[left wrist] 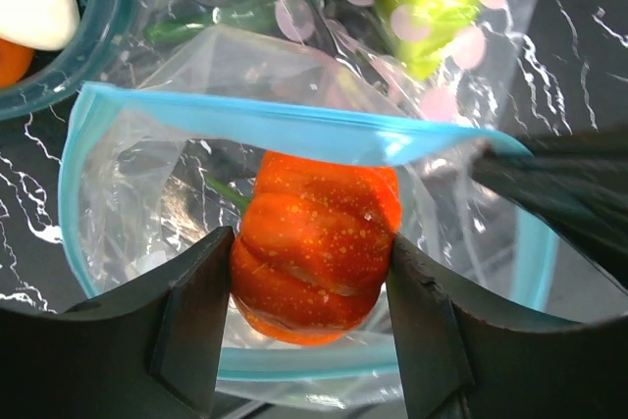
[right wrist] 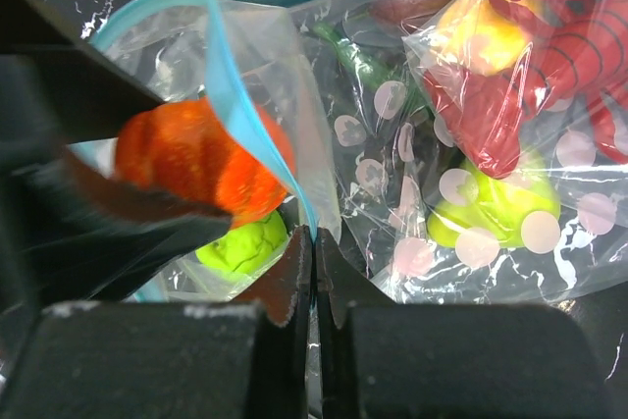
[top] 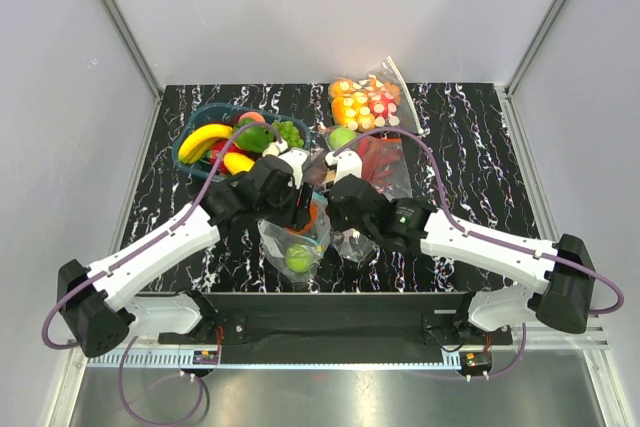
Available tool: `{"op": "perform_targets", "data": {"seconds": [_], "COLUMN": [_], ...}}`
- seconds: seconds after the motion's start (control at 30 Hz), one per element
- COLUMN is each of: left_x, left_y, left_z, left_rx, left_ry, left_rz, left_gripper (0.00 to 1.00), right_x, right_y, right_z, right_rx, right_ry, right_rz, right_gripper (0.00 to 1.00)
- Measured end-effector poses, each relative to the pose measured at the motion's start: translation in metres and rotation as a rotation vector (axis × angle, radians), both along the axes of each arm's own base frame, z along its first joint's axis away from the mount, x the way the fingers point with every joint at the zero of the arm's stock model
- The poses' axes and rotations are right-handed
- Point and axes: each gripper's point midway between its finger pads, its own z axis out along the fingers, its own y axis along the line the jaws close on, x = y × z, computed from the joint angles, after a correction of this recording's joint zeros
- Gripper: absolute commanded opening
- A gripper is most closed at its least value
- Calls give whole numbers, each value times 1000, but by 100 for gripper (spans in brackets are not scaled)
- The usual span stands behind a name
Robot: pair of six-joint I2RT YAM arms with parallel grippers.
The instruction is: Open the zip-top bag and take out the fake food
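Observation:
The zip-top bag [top: 285, 239] lies at the table's middle with its teal zipper mouth [left wrist: 265, 125] spread open. My left gripper [left wrist: 312, 291] reaches into that mouth and is shut on one piece of the fake food, a red-orange speckled fruit [left wrist: 319, 242], with a finger pressed on each side. A green round fruit [right wrist: 240, 247] lies deeper in the bag, also visible from above [top: 298, 259]. My right gripper [right wrist: 314, 252] is shut on the bag's teal zipper edge [right wrist: 231, 76] and holds that side up. From above, both grippers [top: 305, 209] [top: 338, 209] meet over the bag.
A teal bowl [top: 187, 143] holding a banana [top: 203, 139] and other fruit stands at the back left. A clear bag with a red toy lobster lies just right of the grippers. A small bag of orange and red-white pieces [top: 365, 102] is at the back.

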Motion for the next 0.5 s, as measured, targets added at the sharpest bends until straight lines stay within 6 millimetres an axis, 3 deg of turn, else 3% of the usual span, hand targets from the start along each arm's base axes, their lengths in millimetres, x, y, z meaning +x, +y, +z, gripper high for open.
{"op": "perform_targets", "data": {"seconds": [0.23, 0.5], "left_x": [-12, -3], "left_y": [-1, -1], "left_z": [29, 103], "left_rx": [-54, -179], "left_ry": [-11, -155], "left_rz": [-48, -46], "left_gripper": [39, 40], "right_x": [0, -1], "right_y": [-1, -4], "right_z": [-3, -6], "right_rx": [-12, -28], "right_ry": [6, 10], "right_rz": [-1, -8], "right_gripper": [4, 4]}}
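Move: The orange pumpkin is already between the left fingers, still in the mouth of the zip-top bag. The basket it is bound for lies about 15 cm ahead and 13 cm to the left of that hand, some 11 cm lower; the white eggplant at its near corner is about 12 cm ahead and 6 cm left. The green fruit in the bag lies roughly 9 cm back, 1 cm left and 12 cm below. From the right hand the basket is about 13 cm ahead, 19 cm left and 13 cm down. Keeping its squeeze on the pumpkin, the left hand draws it up out of the bag's mouth, rising about 10 cm almost straight and ever faster, while the wrist tilts the fingers some 15 degrees up towards level. The right fingers stay shut on the bag's rim, hardly moving, and hold it for the pull. ##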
